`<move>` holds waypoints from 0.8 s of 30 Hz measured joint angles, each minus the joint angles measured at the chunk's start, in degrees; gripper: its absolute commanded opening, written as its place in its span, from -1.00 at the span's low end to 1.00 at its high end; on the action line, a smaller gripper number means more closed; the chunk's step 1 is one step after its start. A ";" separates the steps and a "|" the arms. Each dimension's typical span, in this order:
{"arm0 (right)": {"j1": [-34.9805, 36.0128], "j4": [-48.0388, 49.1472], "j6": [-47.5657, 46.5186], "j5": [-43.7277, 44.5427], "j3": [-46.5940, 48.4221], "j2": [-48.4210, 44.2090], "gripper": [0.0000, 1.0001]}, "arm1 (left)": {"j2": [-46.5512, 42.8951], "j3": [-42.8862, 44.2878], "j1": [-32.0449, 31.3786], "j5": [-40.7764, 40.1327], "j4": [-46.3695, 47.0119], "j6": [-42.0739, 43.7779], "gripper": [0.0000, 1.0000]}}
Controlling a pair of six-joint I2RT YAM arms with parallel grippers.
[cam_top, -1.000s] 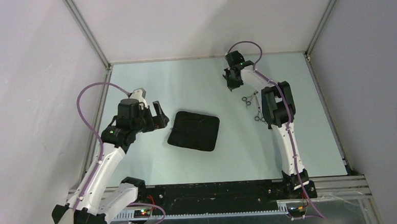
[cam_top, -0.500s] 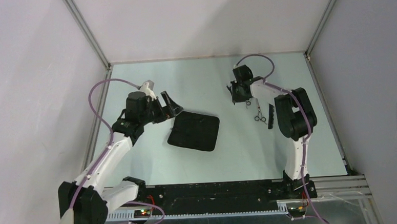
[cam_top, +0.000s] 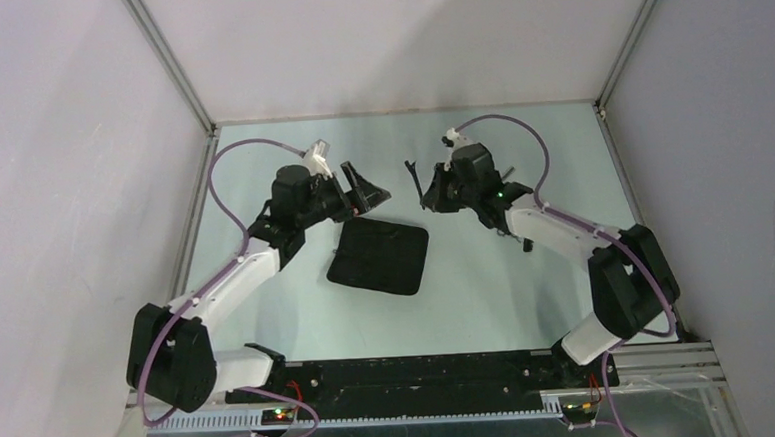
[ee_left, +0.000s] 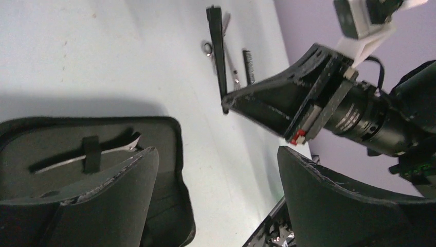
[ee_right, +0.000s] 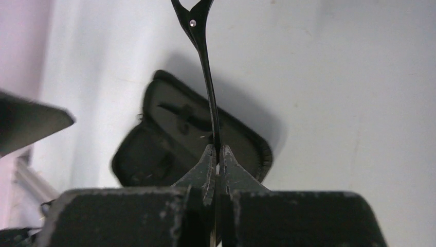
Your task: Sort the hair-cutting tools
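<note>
My right gripper (cam_top: 425, 188) is shut on a thin black clip (cam_top: 413, 175) and holds it above the table, behind the black zip case (cam_top: 377, 256). In the right wrist view the clip (ee_right: 203, 56) sticks out straight from the closed gripper (ee_right: 217, 153), over the open case (ee_right: 175, 139). My left gripper (cam_top: 366, 188) is open and empty, just left of the clip, over the case's far edge. In the left wrist view the gripper (ee_left: 216, 154) faces the clip (ee_left: 218, 51). A silver scissors (ee_left: 208, 49) and the black comb (ee_left: 248, 66) lie on the table beyond.
The case (ee_left: 77, 149) lies open with an elastic strap and a slim silver item inside. The right arm (cam_top: 554, 225) lies across the scissors and comb area at the right. Metal frame posts stand at the back corners.
Both arms have swung towards the middle. The right gripper moved left with the clip, away from the scissors. The left gripper moved up and right, over the case's far edge.
</note>
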 measured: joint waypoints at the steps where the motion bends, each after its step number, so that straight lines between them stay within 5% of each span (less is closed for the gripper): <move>1: 0.07 2.05 1.09 -1.29 -1.70 -1.53 -1.00 | 0.00 0.00 -0.02 0.33 0.96 -0.09 0.83; 16: -0.31 32.65 16.74 -19.08 -12.63 -11.96 -1.00 | -2.21 -0.48 -0.39 7.69 19.34 -2.10 0.69; 24: -0.44 44.02 24.22 -24.83 -12.96 -11.87 -1.00 | -2.16 -1.16 -1.07 10.38 29.79 -6.38 0.26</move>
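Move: The hair clip, still gripped near its lower end by the shut right fingers, has its middle about 7 cm ahead of the open left gripper, 8 cm to its right and 2 cm lower. From the right hand, the left gripper it is being brought to lies some 9 cm left, 4 cm back and 6 cm higher. The black case lies about 4 cm back, 1 cm left and 19 cm below the left gripper; the far scissors, 9 cm ahead, 16 cm right and 14 cm below the right hand. Raise the clip with the right gripper about 16 cm, drawing it back and left towards the left gripper, and roll and tip that wrist so its downward fingers come up nearly level; keep them shut. Lift the left gripper some 12 cm alongside, easing a little to the right, tilt its fingertips up, and begin closing its wide-open jaws late in the rise, close to the clip. ##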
